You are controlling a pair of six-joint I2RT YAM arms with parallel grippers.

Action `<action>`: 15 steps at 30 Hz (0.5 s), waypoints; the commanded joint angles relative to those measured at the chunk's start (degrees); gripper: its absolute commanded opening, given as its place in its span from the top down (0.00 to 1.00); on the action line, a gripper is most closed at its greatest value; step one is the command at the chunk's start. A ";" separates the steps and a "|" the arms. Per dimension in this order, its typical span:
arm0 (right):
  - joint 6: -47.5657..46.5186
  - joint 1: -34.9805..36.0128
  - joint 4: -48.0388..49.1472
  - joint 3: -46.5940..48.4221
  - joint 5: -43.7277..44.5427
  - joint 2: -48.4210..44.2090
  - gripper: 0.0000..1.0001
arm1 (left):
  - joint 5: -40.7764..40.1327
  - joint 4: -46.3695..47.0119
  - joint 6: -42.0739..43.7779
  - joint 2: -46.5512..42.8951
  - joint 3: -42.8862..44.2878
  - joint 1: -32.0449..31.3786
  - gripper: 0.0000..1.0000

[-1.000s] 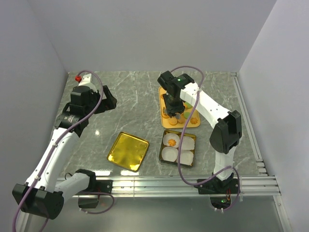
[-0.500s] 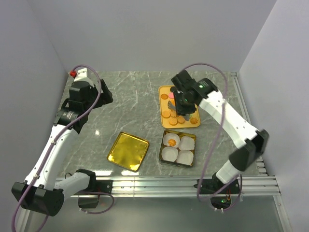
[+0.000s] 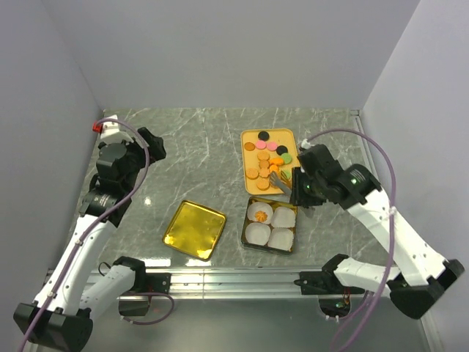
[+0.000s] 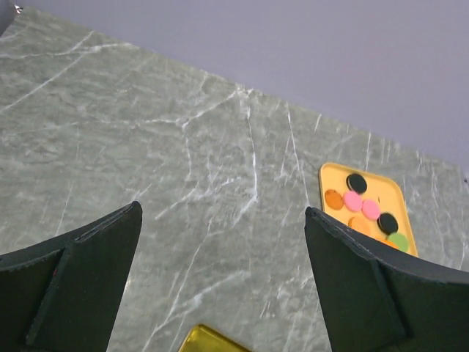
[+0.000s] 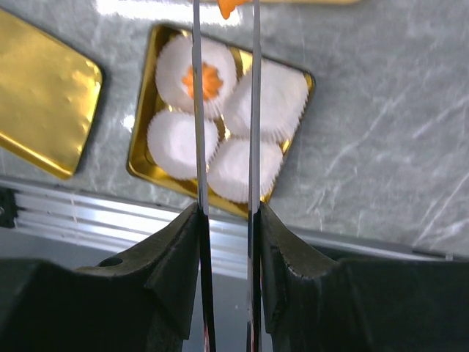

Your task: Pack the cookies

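Several cookies (image 3: 262, 164), orange, pink, black and green, lie on an orange tray (image 3: 292, 136), also in the left wrist view (image 4: 364, 205). My right gripper (image 3: 299, 189) (image 5: 226, 209) is shut on metal tongs (image 5: 253, 110) that reach over a gold tin (image 3: 249, 220). An orange cookie (image 5: 229, 6) shows between the tong tips at the frame's top edge. The tin (image 5: 139, 147) holds white paper cups, and one orange flower cookie (image 5: 210, 81) sits in the far left cup. My left gripper (image 3: 149, 145) (image 4: 220, 213) hangs open over bare table at the far left.
The gold lid (image 3: 194, 229) lies flat left of the tin, also at the left in the right wrist view (image 5: 44, 103). A metal rail (image 3: 256, 279) runs along the near table edge. Grey walls close in the marble table on three sides.
My right arm has swung off the tray, back and to the right, but the tongs still point over the near part of the tray. The left arm has drawn back to the left.
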 commanded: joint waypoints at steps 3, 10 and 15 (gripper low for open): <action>1.74 0.02 -0.20 -4.29 -0.46 -7.88 0.63 | -2.29 5.70 -2.69 3.43 0.79 -0.11 0.01; 1.74 -0.06 -3.80 -7.62 -1.34 -12.89 0.63 | -1.85 -1.69 -8.32 10.46 5.19 -0.11 0.01; 2.00 0.02 -4.15 -9.83 -3.45 -15.45 0.63 | 6.74 2.51 -7.62 8.80 1.59 -0.11 0.01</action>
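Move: The right hand, with the tongs and an orange cookie in their tips, hangs roughly 20 cm over the gold box's far-right paper liner, which is about 1 cm ahead and 1 cm left. The flower cookie already packed sits some 8 cm to the left of that liner; the cookie tray's middle is around 18 cm ahead of the hand and 6 cm left. From the left hand the liner lies about 36 cm right, 12 cm back and 28 cm down. Back towards its base and to the right goes the right hand, about 6 cm in all, sinking slightly late on with almost no wrist turn; its grip keeps the tongs shut on the orange cookie and brings their tips from the tray side towards the box's far-right liner. The empty, open left hand dips about 5 cm and reaches 3 cm forward, its fingers tipping down some 10 degrees. ##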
